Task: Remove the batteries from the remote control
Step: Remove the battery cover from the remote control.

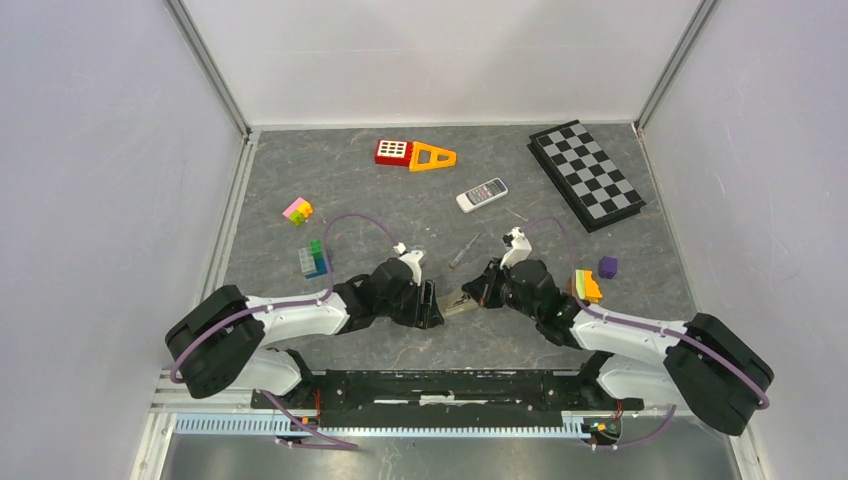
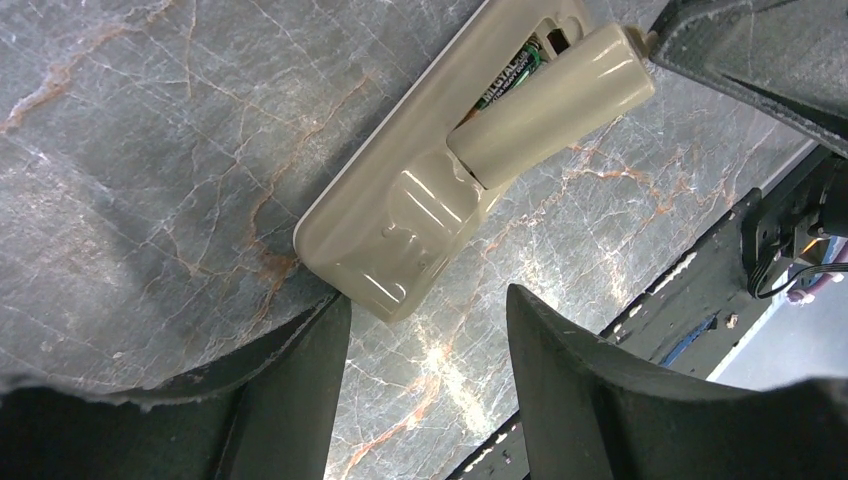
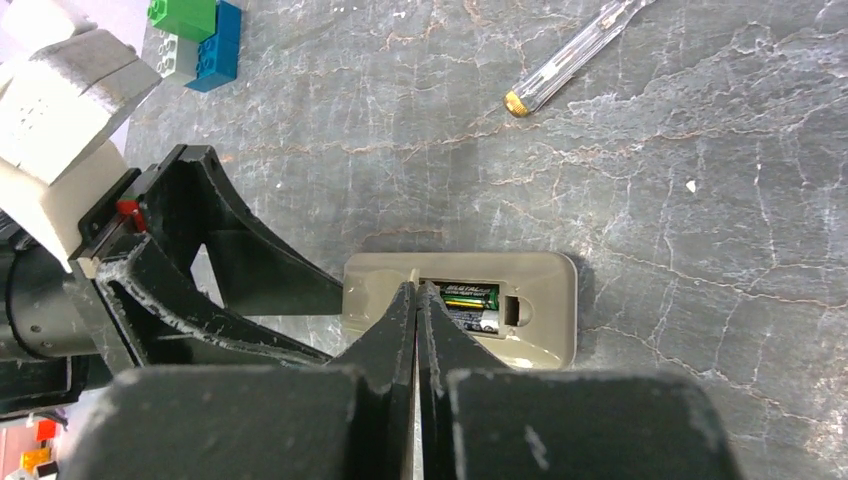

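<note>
A beige remote control (image 1: 455,303) lies back-up on the table between my two grippers. Its battery bay is uncovered, and the batteries (image 3: 470,303) lie side by side in it, dark with green labels. In the left wrist view the batteries (image 2: 510,82) peek out beside the beige battery cover (image 2: 550,100), which is tilted up off the remote (image 2: 390,230). My right gripper (image 3: 416,290) is shut on that thin cover at the bay's edge. My left gripper (image 2: 428,300) is open, its fingertips at the remote's near end, holding nothing.
A white remote (image 1: 482,194) and a checkerboard (image 1: 585,175) lie further back. A thin pen-like stick (image 1: 462,251) lies just behind the grippers. Toy blocks sit at the left (image 1: 313,260), the back (image 1: 414,154) and by the right arm (image 1: 588,287).
</note>
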Controlling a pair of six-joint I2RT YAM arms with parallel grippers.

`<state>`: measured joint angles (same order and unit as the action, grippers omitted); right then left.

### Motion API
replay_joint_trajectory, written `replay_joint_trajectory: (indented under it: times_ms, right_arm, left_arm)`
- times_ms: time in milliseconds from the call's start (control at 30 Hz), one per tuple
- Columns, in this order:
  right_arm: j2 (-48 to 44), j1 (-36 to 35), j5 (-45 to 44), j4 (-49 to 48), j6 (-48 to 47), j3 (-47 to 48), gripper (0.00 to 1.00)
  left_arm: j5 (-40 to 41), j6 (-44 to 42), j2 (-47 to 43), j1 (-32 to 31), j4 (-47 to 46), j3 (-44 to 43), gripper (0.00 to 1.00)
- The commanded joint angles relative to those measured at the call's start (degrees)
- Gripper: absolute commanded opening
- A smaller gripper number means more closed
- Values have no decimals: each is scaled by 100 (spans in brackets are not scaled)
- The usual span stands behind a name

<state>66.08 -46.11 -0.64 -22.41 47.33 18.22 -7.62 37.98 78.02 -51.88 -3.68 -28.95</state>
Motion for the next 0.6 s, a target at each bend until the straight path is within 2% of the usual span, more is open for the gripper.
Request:
replay_joint_trajectory:
  times_ms: [0, 333, 567]
  right_arm:
    - [214, -26, -144, -211, -10, 249, 0]
    - [1039, 504, -126, -193, -391, 834, 0]
    - [1339, 743, 42, -203, -366, 718, 1]
  left_arm:
    - [-60, -333, 230, -33, 333, 32, 67]
    - [-61, -339, 72, -31, 500, 125, 67]
    - [-66, -471, -78, -33, 622, 153, 71]
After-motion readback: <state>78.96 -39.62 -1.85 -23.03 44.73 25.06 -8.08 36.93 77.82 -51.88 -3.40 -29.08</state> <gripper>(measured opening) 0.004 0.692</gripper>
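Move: The right hand holds the battery cover by its end. Its way leads to bare table beyond the remote control, some 5 cm ahead, 4 cm left and 5 cm below. The remote's middle is about 3 cm back, 4 cm left and 4 cm down; the screwdriver's middle is roughly 13 cm straight ahead, 5 cm down. For the left hand, at the remote's left end, that bare spot is about 12 cm ahead, 4 cm to its right and 1 cm below. Forward by about 5 cm goes the right hand, away from the remote towards the screwdriver, sinking 2 to 3 cm as it travels and carrying the battery cover off the open compartment. Its fingers stay shut and the wrist barely turns. By the end the cover seems out of their pinch, just beside the tips. ##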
